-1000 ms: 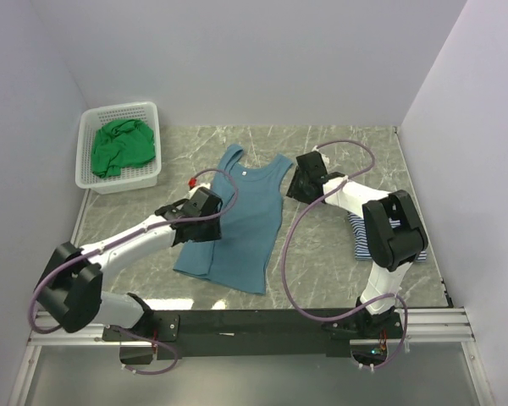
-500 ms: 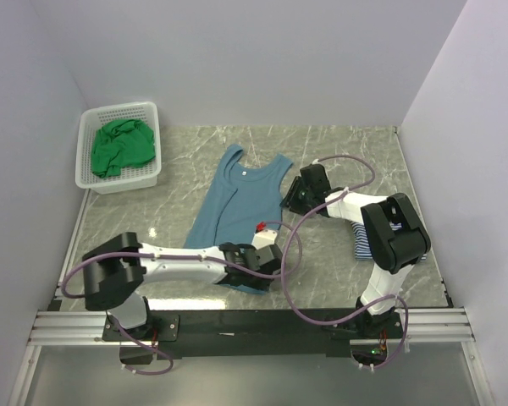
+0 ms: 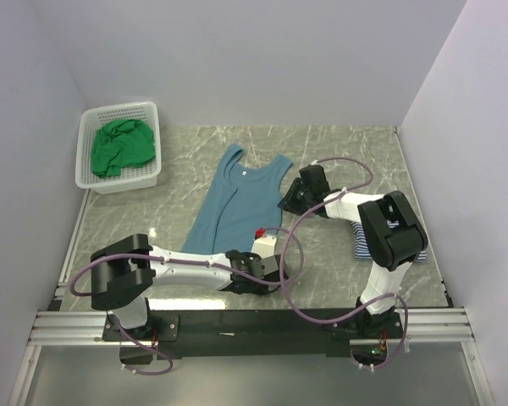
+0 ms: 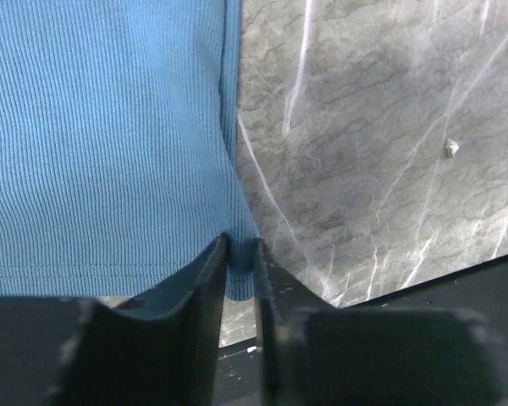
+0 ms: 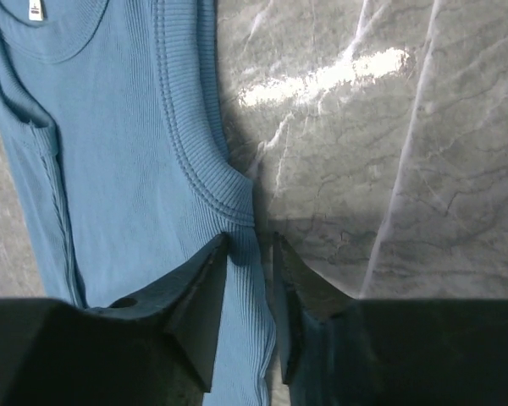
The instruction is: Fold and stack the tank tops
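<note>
The teal tank top (image 3: pixel 237 203) lies flat in the middle of the table, neck toward the back. My left gripper (image 3: pixel 269 272) sits at its near right hem corner. In the left wrist view the jaws (image 4: pixel 241 254) are closing around that corner of the teal cloth (image 4: pixel 110 127). My right gripper (image 3: pixel 288 201) is at the top's right side, just below the armhole. Its jaws (image 5: pixel 250 254) are closing around the ribbed side edge (image 5: pixel 110 127). The striped tank top (image 3: pixel 361 241) lies at the right, mostly under the right arm. The green tank top (image 3: pixel 118 145) is crumpled in the basket.
A white lattice basket (image 3: pixel 123 110) stands at the back left corner. Walls close in the left, back and right sides. The black rail (image 3: pixel 262 326) with the arm bases runs along the near edge. Purple cables loop over both arms.
The left arm swung from the top's left side across to its near right hem corner, and its jaws narrowed around the cloth. The right gripper shifted slightly toward the side edge and narrowed.
</note>
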Motion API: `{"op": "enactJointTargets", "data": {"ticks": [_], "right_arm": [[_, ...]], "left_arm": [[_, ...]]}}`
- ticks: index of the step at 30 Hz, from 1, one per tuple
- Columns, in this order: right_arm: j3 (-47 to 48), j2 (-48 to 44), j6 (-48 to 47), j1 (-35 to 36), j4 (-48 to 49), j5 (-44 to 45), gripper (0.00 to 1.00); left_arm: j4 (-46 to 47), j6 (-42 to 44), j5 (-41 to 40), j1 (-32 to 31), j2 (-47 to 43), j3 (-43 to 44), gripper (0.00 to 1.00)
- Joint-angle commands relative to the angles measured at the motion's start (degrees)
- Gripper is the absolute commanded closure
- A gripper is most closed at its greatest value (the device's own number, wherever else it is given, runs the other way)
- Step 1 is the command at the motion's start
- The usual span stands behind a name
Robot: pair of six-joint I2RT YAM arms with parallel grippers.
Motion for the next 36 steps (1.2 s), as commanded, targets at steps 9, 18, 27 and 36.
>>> {"op": "enactJointTargets", "data": {"ticks": [9, 18, 27, 36], "right_arm": [[3.7, 2.5, 0.1, 0.4, -1.0, 2.2, 0.98], [2.6, -3.8, -4.2, 0.3, -9.6, 12.0, 1.0], [11.5, -1.6, -7.6, 5.3, -19.8, 19.7, 1.0], [26.2, 7.1, -6.7, 10.8, -27.9, 25.1, 1.0]], "left_arm": [[10.4, 2.1, 3.0, -0.4, -6.9, -6.6, 0.97], [20.0, 3.0, 7.0, -1.6, -12.9, -12.8, 0.99], [16.0, -5.2, 1.1, -1.5, -17.3, -15.9, 0.99], [4.7, -16.5, -5.2, 0.5, -24.7, -20.0, 1.0]]}}
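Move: The green-blue tank top's lower right hem corner is already between the left gripper's open fingers, about 1 cm below the hand point. The table's front edge runs some 5 cm behind that. The right gripper likewise straddles the same side edge just under the armhole, about 1 cm down. From the right hand, the neck label is roughly 10 cm ahead and 9 cm left, the right strap end some 14 cm straight ahead, and the striped stack about 11 cm back and 25 cm right. Shut both grippers on the tank top's right side edge. Lift the left one about 3 cm off the table while easing 2 cm back, tipping its fingers some 20 degrees rightward, then carry it left over the cloth. With the right, first drag the edge about 3 cm rightward, low, then raise and swing it some 5 cm left and slightly forward, fingers turning to point more steeply down. ##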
